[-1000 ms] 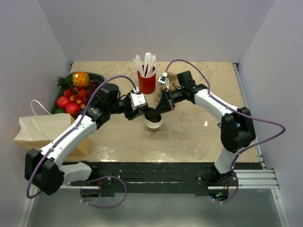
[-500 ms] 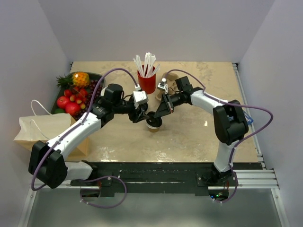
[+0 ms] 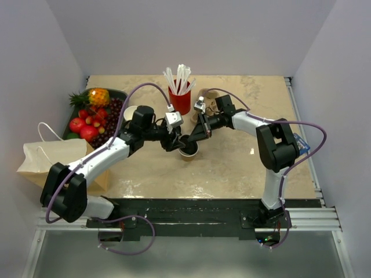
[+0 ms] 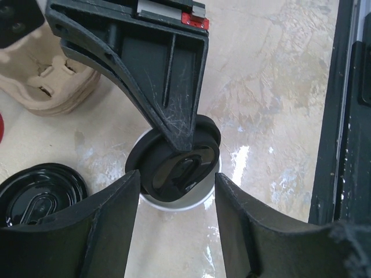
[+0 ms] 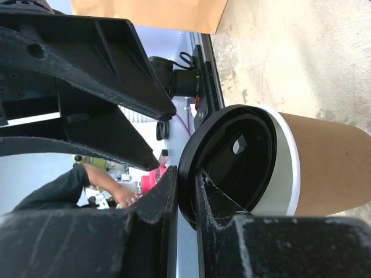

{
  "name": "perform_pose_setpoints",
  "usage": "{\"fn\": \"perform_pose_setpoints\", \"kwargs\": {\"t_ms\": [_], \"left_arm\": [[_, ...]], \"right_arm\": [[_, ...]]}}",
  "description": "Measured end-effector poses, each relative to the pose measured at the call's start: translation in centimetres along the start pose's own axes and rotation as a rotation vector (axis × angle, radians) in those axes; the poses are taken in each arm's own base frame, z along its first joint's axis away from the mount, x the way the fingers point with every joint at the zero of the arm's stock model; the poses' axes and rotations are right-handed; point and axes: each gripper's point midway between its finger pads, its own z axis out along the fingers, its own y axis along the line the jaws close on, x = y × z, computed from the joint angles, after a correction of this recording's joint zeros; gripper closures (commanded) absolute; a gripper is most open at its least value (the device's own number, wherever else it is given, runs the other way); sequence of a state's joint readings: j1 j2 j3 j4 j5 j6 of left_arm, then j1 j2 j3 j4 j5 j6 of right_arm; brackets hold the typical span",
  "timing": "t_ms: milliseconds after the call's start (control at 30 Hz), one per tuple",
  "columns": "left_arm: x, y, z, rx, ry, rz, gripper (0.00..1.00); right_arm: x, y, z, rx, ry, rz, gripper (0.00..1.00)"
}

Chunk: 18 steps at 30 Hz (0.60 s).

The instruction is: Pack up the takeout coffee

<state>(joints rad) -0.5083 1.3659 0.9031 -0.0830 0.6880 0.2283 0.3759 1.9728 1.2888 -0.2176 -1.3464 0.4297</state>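
Observation:
The takeout coffee stands mid-table: a tan paper cup with a white rim. Its black lid lies tilted on that rim, one edge raised. My right gripper is shut on the raised edge of the lid, and it reaches in from the far right. My left gripper is open, its two fingers standing either side of the cup's near side without touching it. In the left wrist view the right gripper's fingers come down onto the lid.
A loose black lid lies left of the cup. A cardboard cup carrier and a red cup of straws stand behind. A fruit tray and a brown paper bag are at the left.
The right gripper has brought the lid down onto the cup's rim. The left gripper has moved in closer to the cup and stayed open.

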Motion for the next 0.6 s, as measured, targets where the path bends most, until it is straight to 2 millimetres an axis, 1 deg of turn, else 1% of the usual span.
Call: {"fn": "perform_pose_setpoints", "kwargs": {"t_ms": [100,133,200,233,267,433,600], "left_arm": [[-0.4,0.3,0.3,-0.011,-0.015,0.007,0.41],[-0.5,0.4,0.4,-0.013,-0.021,0.011,0.41],[-0.6,0.6,0.6,-0.015,-0.028,0.012,0.42],[-0.6,0.7,0.7,-0.016,-0.031,0.010,0.42],[-0.6,0.7,0.8,-0.016,-0.032,0.004,0.42],[-0.4,1.0,1.2,-0.016,-0.032,0.000,0.42],[-0.2,1.1,1.4,-0.015,-0.031,-0.002,0.43]], "right_arm": [[-0.2,0.0,-0.1,0.001,-0.006,0.004,0.84],[-0.2,0.0,-0.2,0.001,-0.008,0.006,0.80],[-0.3,-0.1,-0.2,0.005,-0.012,0.010,0.77],[-0.4,-0.1,-0.3,0.006,-0.014,0.011,0.72],[-0.4,-0.2,-0.3,0.008,-0.016,0.012,0.71],[-0.8,-0.8,-0.6,0.039,-0.037,0.014,0.65],[-1.1,-1.6,-1.1,0.075,-0.058,0.013,0.62]]}}
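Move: The right hand pinches a black lid by its edge, tilted at the mouth of the white cup; the cup's middle is about 2 cm back, 2 cm to the left and 7 cm below it. The lid stack is roughly 8 cm ahead, 9 cm left and 10 cm lower, the cup carrier some 15 cm ahead, 3 cm right and 9 cm lower. For the open left hand, the cup is about 1 cm back, 5 cm right and 7 cm below. The right fingers open moderately and release their pinch on the lid at the cup's mouth, while that hand eases forward some 1.5 cm, sinking and drifting right about 1 cm each. The left hand, fingers still wide apart at the cup, shifts about 1.5 cm forward and 1 cm right. ##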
